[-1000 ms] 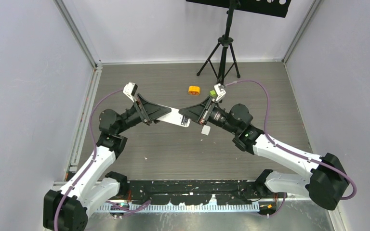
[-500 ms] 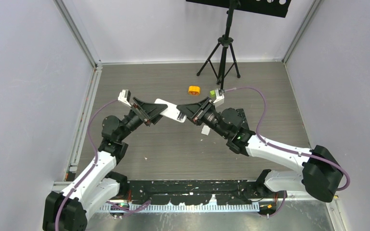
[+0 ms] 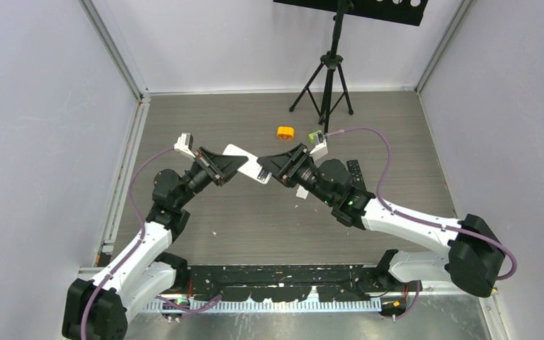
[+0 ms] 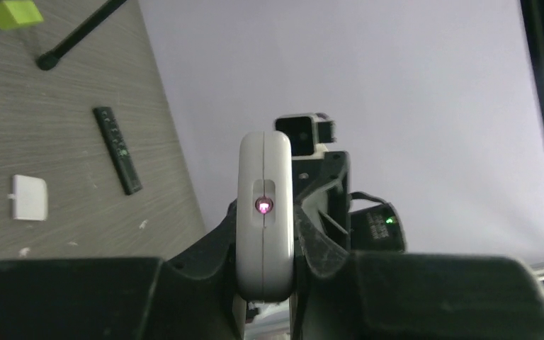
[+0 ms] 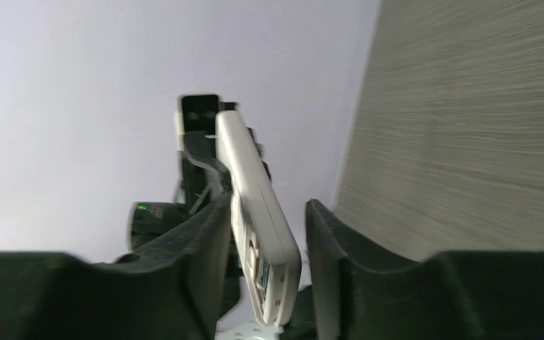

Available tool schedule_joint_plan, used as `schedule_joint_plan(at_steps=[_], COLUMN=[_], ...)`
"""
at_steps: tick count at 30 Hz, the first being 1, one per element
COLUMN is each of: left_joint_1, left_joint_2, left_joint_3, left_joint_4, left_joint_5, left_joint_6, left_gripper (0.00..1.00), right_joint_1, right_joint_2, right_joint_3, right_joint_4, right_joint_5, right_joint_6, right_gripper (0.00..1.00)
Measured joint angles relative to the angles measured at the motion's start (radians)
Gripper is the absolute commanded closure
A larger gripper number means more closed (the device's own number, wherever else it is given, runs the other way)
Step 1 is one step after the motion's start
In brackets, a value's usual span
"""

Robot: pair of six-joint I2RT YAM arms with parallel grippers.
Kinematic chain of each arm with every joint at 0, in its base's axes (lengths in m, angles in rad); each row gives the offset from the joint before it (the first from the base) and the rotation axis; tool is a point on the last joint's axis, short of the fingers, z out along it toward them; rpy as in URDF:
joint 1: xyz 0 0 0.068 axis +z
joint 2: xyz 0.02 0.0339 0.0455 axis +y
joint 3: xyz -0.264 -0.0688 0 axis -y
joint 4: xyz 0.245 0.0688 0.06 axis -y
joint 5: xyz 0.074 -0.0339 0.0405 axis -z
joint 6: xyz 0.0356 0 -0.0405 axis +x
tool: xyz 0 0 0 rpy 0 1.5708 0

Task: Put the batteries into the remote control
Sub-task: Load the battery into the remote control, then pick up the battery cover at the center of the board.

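Observation:
A white remote control (image 3: pixel 255 170) hangs in the air between my two grippers. My left gripper (image 3: pixel 239 163) is shut on one end; in the left wrist view the remote (image 4: pixel 264 212) is pinched edge-on between the jaws (image 4: pixel 265 244), its pink LED showing. My right gripper (image 3: pixel 275 167) stands open around the other end. In the right wrist view the remote (image 5: pixel 258 205) leans on the left finger (image 5: pixel 198 241), with a gap to the right finger (image 5: pixel 329 241). Its battery compartment (image 5: pixel 261 278) is uncovered. No batteries show in any view.
On the floor lie a black remote (image 3: pixel 356 172), a small white cover (image 3: pixel 302 192), an orange round block (image 3: pixel 285 132) and a lime green block (image 3: pixel 313 137). A black tripod (image 3: pixel 331 71) stands at the back. Grey walls close in both sides.
Both grippers have moved a little lower with the white remote between them. The left jaws have closed on it and the right jaws have eased apart.

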Motion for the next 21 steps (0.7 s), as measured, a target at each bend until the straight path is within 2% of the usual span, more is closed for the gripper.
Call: schedule_joint_plan(at_steps=[4,5,6,9,10,12,14,17,21], left_joint_1=[0.000,0.000,0.000,0.005,0.008,0.014,0.024,0.043,0.062], left_joint_2=[-0.001,-0.001,-0.002,-0.002,-0.003,-0.004,-0.004,-0.003,0.014], left_joint_3=[0.000,0.000,0.001,0.002,0.003,0.006,0.012,0.017,0.039], left_joint_4=[-0.080,-0.114,-0.146,-0.251,-0.290,-0.364,-0.445,-0.532,-0.592], left_joint_5=[0.002,0.002,0.002,0.002,0.001,-0.006,-0.013,-0.011,0.001], left_joint_6=[0.110,0.140,0.174,0.264,0.293,0.337,0.379,0.424,0.450], left_gripper=[1.00,1.00,1.00,1.00,1.00,1.00,1.00,1.00,1.00], right_joint_1=[-0.010,-0.019,-0.035,-0.102,-0.129,-0.171,-0.199,-0.205,-0.206], right_joint_2=[-0.058,-0.069,-0.078,-0.091,-0.092,-0.091,-0.084,-0.026,0.127], right_joint_3=[0.047,0.069,0.097,0.172,0.198,0.240,0.265,0.304,0.352], right_joint_4=[-0.248,-0.314,-0.385,-0.543,-0.600,-0.706,-0.798,-0.920,-1.032], right_joint_5=[0.011,0.003,-0.007,-0.044,-0.056,-0.066,-0.066,-0.058,-0.043], right_joint_6=[-0.108,-0.141,-0.175,-0.276,-0.322,-0.431,-0.559,-0.777,-1.040], right_gripper=[0.31,0.23,0.21,0.34,0.34,0.23,0.18,0.14,0.13])
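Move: The battery cover lies on the table about 6 cm ahead of the right hand, 11 cm to its right and 28 cm below. The white remote is held in the left fingers, its middle roughly 3 cm left of the right hand and 1 cm ahead. The black remote lies some 17 cm right of the cover and 4 cm farther out. From the left hand the cover is about 5 cm ahead, 16 cm right and 29 cm down. The white remote comes free of the right fingers as they spread wide. The right hand heads rightward and down, about 11 and 13 cm with a little forward, towards the battery cover, first mostly sideways, then dropping steeply; its wrist rolls some 70 degrees, so the fingers slant downwards. The left hand keeps its grip and lowers the remote about 12 cm, tipping its fingers down. ##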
